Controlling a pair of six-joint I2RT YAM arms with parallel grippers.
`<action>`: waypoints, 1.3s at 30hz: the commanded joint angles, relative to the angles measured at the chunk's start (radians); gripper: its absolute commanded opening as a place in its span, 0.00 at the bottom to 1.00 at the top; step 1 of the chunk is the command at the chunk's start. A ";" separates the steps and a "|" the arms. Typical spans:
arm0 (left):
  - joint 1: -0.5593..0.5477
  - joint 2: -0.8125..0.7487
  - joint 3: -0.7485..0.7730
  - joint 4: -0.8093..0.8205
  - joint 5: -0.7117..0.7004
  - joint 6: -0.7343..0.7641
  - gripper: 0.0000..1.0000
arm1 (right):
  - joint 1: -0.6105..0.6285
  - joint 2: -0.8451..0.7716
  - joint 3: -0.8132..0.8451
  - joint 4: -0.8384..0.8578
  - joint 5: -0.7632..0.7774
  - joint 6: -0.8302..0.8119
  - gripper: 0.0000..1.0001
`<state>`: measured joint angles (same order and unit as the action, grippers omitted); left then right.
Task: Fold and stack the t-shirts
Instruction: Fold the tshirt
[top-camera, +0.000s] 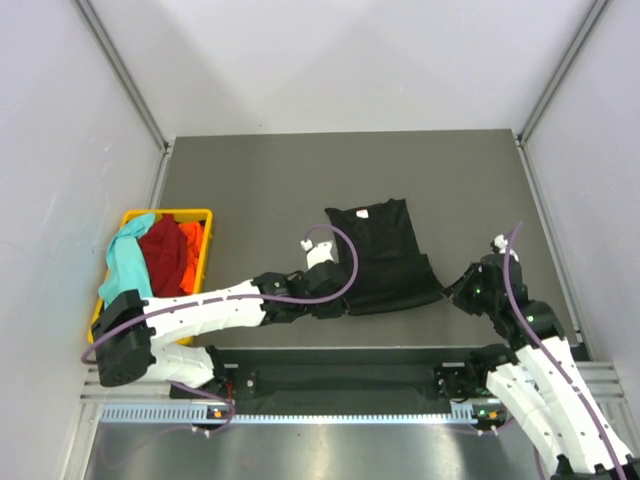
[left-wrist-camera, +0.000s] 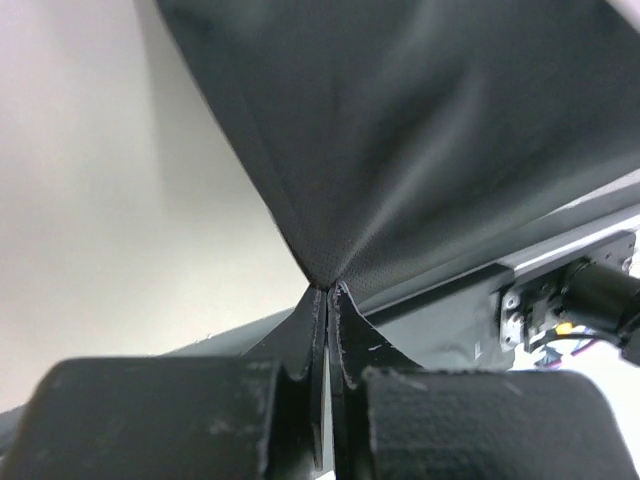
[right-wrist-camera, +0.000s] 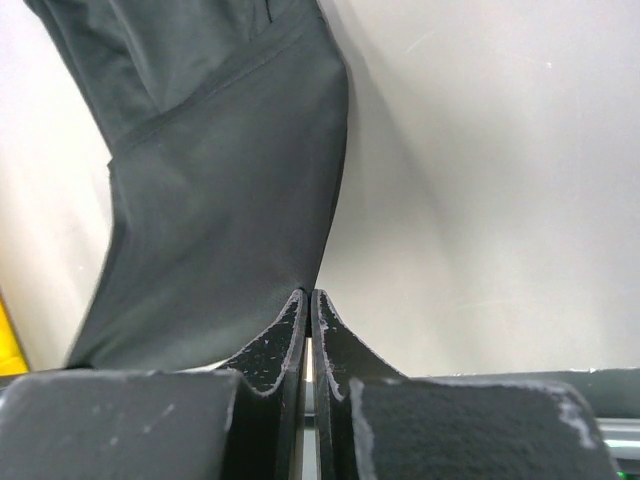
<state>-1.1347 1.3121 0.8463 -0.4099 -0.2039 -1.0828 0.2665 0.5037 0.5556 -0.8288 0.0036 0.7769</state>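
A black t-shirt (top-camera: 381, 253) lies partly folded in the middle of the table, its white neck label at the far edge. My left gripper (top-camera: 338, 300) is shut on its near left corner, and in the left wrist view the black cloth (left-wrist-camera: 420, 150) fans out stretched from the pinched fingertips (left-wrist-camera: 329, 290). My right gripper (top-camera: 449, 290) is shut on the near right corner; the right wrist view shows the black cloth (right-wrist-camera: 210, 200) rising from its tips (right-wrist-camera: 308, 293). Teal (top-camera: 127, 258), red (top-camera: 163, 252) and orange (top-camera: 190, 262) t-shirts lie bunched in the basket.
A yellow plastic basket (top-camera: 207, 232) stands at the table's left side. A black rail (top-camera: 340, 380) with the arm bases runs along the near edge. White walls close in the table on the left, the right and the far side.
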 joint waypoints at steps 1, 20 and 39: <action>0.019 0.006 0.097 -0.046 -0.075 0.033 0.00 | 0.008 0.082 0.094 0.074 0.036 -0.066 0.00; 0.578 0.450 0.597 -0.030 0.308 0.362 0.00 | -0.032 0.918 0.611 0.398 -0.042 -0.225 0.00; 0.816 0.900 0.869 0.355 0.736 0.386 0.00 | -0.096 1.420 0.978 0.522 -0.174 -0.229 0.00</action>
<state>-0.3202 2.1876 1.6424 -0.1860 0.4416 -0.7212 0.1917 1.9217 1.4700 -0.3817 -0.1528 0.5507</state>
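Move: Both hands hold the t-shirt's near edge some 10 cm above the table. For the left hand, the t-shirt's far-left corner lies about 32 cm ahead, 4 cm left and 10 cm below, with the white label about 31 cm ahead and 6 cm right. For the right hand, the far-right corner lies about 31 cm ahead, 7 cm left and 11 cm below, and the same label about 27 cm ahead and 19 cm left. Both closed grippers keep their pinch on the two corners of the raised near edge and sweep it quickly forward over the t-shirt's body towards its far end, about 35 cm with the left hand and 30 cm with the right, both drifting slightly left. They go in a shallow arc, rising about 5 cm early on and then sinking to end a little below their starting height, still holding, while the left wrist rolls some 15 degrees, its left side going down, and the right turns about 10 degrees counter-clockwise. ##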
